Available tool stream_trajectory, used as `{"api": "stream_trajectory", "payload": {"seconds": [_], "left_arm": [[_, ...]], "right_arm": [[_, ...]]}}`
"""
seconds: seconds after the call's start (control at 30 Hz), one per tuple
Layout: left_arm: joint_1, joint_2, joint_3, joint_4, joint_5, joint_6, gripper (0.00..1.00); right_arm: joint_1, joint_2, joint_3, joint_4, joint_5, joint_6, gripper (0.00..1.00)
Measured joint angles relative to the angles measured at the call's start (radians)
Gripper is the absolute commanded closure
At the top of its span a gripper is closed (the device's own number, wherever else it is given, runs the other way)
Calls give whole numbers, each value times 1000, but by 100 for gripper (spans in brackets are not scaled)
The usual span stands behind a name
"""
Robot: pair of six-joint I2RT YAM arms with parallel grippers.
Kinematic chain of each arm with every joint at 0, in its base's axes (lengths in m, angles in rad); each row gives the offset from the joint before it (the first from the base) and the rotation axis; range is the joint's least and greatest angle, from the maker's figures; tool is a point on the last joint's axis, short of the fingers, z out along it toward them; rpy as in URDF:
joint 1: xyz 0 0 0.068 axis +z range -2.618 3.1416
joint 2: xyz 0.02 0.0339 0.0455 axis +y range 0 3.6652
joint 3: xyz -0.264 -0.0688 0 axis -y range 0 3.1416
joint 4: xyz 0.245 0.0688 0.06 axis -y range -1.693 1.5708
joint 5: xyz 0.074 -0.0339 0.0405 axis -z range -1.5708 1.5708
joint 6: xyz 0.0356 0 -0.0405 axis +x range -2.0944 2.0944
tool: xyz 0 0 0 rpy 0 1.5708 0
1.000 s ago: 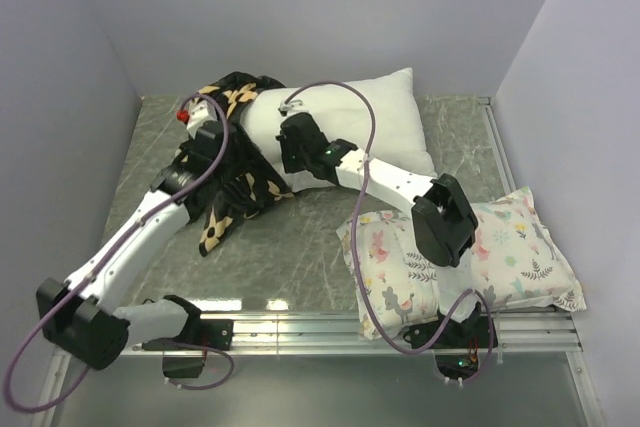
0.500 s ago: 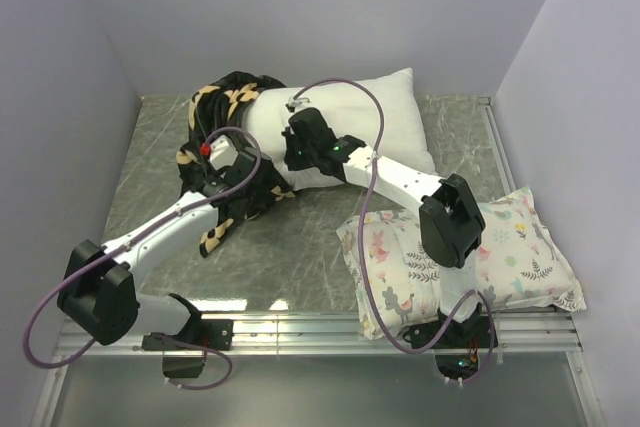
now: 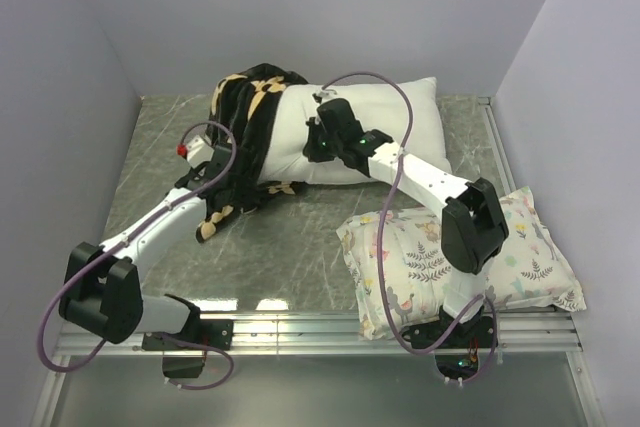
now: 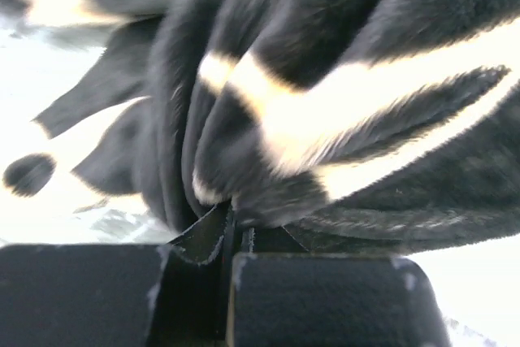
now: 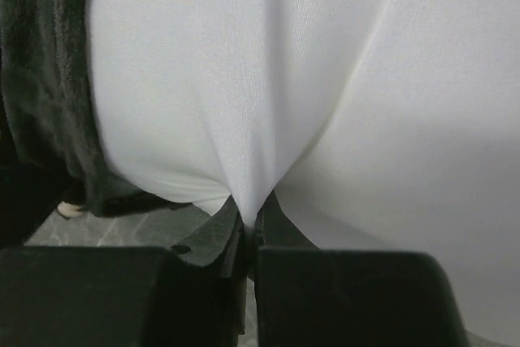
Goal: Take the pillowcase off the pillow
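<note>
The plain white pillow point(image 3: 385, 122) lies at the back of the table, its left end still inside the black pillowcase point(image 3: 245, 127) with tan motifs. The bunched pillowcase drapes from the pillow's left end down to the table. My left gripper point(image 3: 215, 169) is shut on a fold of the pillowcase point(image 4: 325, 119), pinched at the jaw tips point(image 4: 236, 229). My right gripper point(image 3: 322, 147) is shut on a pinch of the white pillow point(image 5: 268, 79) near its front edge, the cloth pulled into a peak at the gripper point(image 5: 250, 217). Dark pillowcase point(image 5: 41, 79) shows at the left of the right wrist view.
A smaller white pillow with pastel floral print point(image 3: 460, 257) lies at the front right, under the right arm's elbow. Grey walls close in the marble-patterned table point(image 3: 300, 247) on three sides. A metal rail point(image 3: 320, 332) runs along the near edge.
The left gripper has closed on the pillowcase after standing open. The right gripper has carried the pillow right and back, so more white pillow shows out of the case.
</note>
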Motion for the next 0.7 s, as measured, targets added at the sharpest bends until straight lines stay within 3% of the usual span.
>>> {"api": "stream_trajectory", "payload": {"seconds": [0.47, 0.7], "left_arm": [[343, -61, -73, 36, 66, 14, 100], [399, -18, -43, 31, 74, 50, 100]], "right_arm": [[-89, -118, -109, 0, -76, 2, 100], [-98, -162, -159, 2, -80, -15, 100]]}}
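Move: The pillowcase, already gripped by the left hand, bunches around the pillow's left end, its middle about 13 cm ahead of that hand and roughly level sideways. The white pillow's middle is some 28 cm right and 14 cm ahead of the left hand; from the right hand, which pinches its cover, about 10 cm right, 6 cm ahead and 5 cm lower. The patterned pillow lies about 36 cm right and 26 cm back of the right hand. The pillowcase is dragged left away from the pillow: the left hand, still pinching its near edge, goes about 13 cm left, nearly level, while its wrist turns some 20 degrees counter-clockwise, and eases to a stop. Against it the right hand keeps its pinch on the white cover and draws the pillow about 5 cm right, rising slightly. ##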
